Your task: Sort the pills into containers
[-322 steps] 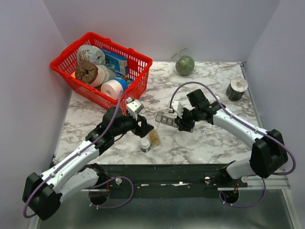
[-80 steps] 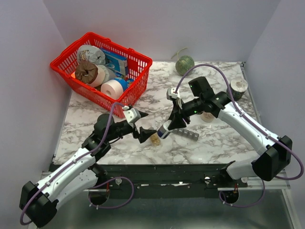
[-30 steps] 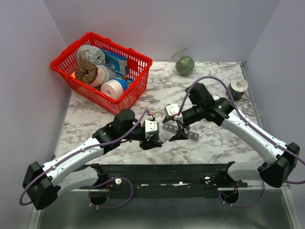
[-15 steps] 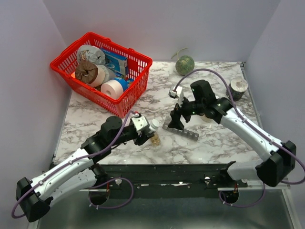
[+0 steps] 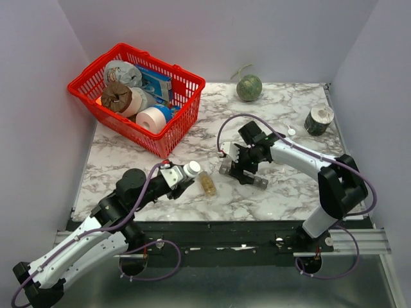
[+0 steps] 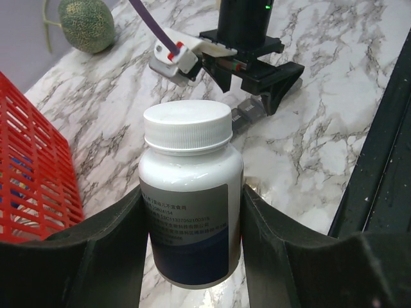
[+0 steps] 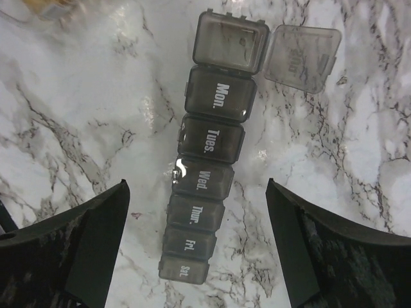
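Observation:
The pills show as tan pieces inside a small clear vial (image 5: 207,185) lying on the marble. Just left of it my left gripper (image 5: 184,174) is shut on a white-capped bottle (image 6: 188,160) with a dark blue label, held upright off the table. The containers (image 7: 207,173), a dark-grey strip of day-marked compartments, lie flat under my right gripper (image 7: 196,185). That gripper is open, with a finger on either side of the strip and touching nothing. The strip's end compartment (image 7: 230,40) stands open with its lid (image 7: 302,58) folded aside. In the top view the strip (image 5: 258,181) shows partly under the right gripper (image 5: 243,168).
A red wire basket (image 5: 182,109) holding rolls and packets stands at the back left. A green melon-like ball (image 5: 249,88) sits at the back, a small dark roll (image 5: 318,119) at the right edge, and a small white cap (image 5: 292,132) near it.
My left arm has drawn back toward the near left with the bottle. My right gripper has settled lower over the strip and its jaws have spread wider.

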### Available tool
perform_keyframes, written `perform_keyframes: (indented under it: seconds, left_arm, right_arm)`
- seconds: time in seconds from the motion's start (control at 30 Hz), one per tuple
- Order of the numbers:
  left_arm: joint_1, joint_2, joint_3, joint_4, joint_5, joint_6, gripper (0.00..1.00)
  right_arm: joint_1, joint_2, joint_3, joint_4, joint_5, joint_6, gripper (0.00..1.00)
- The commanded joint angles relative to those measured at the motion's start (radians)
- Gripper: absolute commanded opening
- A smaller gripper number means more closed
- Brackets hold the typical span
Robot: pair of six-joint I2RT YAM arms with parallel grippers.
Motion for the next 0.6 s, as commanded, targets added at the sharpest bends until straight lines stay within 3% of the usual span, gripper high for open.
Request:
perform_keyframes:
  seconds: [0.0,0.17,0.57]
  left_arm:
    - [-0.003,-0.046,-0.031,-0.017,-0.063,0.019,0.00]
    - [-0.003,-0.057,-0.038,-0.011,-0.066,0.032,0.00]
    - [-0.004,-0.081,-0.041,-0.016,-0.072,0.041,0.00]
  right_arm:
    - [0.002,0.063,-0.007,0.055,0.059,-0.050,0.94]
    - [0.006,0.093,-0.034,0.095,0.082,-0.053,0.86]
    - [0.016,0.115,-0.030,0.056,0.038,-0.300,0.48]
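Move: The closed Wed. compartment at the middle of the pill organizer lies about 5 cm below the right hand's open fingers, some 1 cm ahead and 1 cm right. The organizer's open Sun. lid is about 5 cm ahead, 5 cm left; the clear capsule jar about 11 cm left, 2 cm back; the pump bottle some 12 cm right, 8 cm ahead. From the left hand, the organizer's middle is roughly 9 cm ahead, 16 cm right, 20 cm down. The right fingers pinch the pill organizer by its two long sides at the Wed. compartment: still spread wide while the hand sinks about 4 cm, they then close to roughly half their opening. As they close, the wrist turns slightly counter-clockwise, under 10 degrees, and the last of the descent is slow. ##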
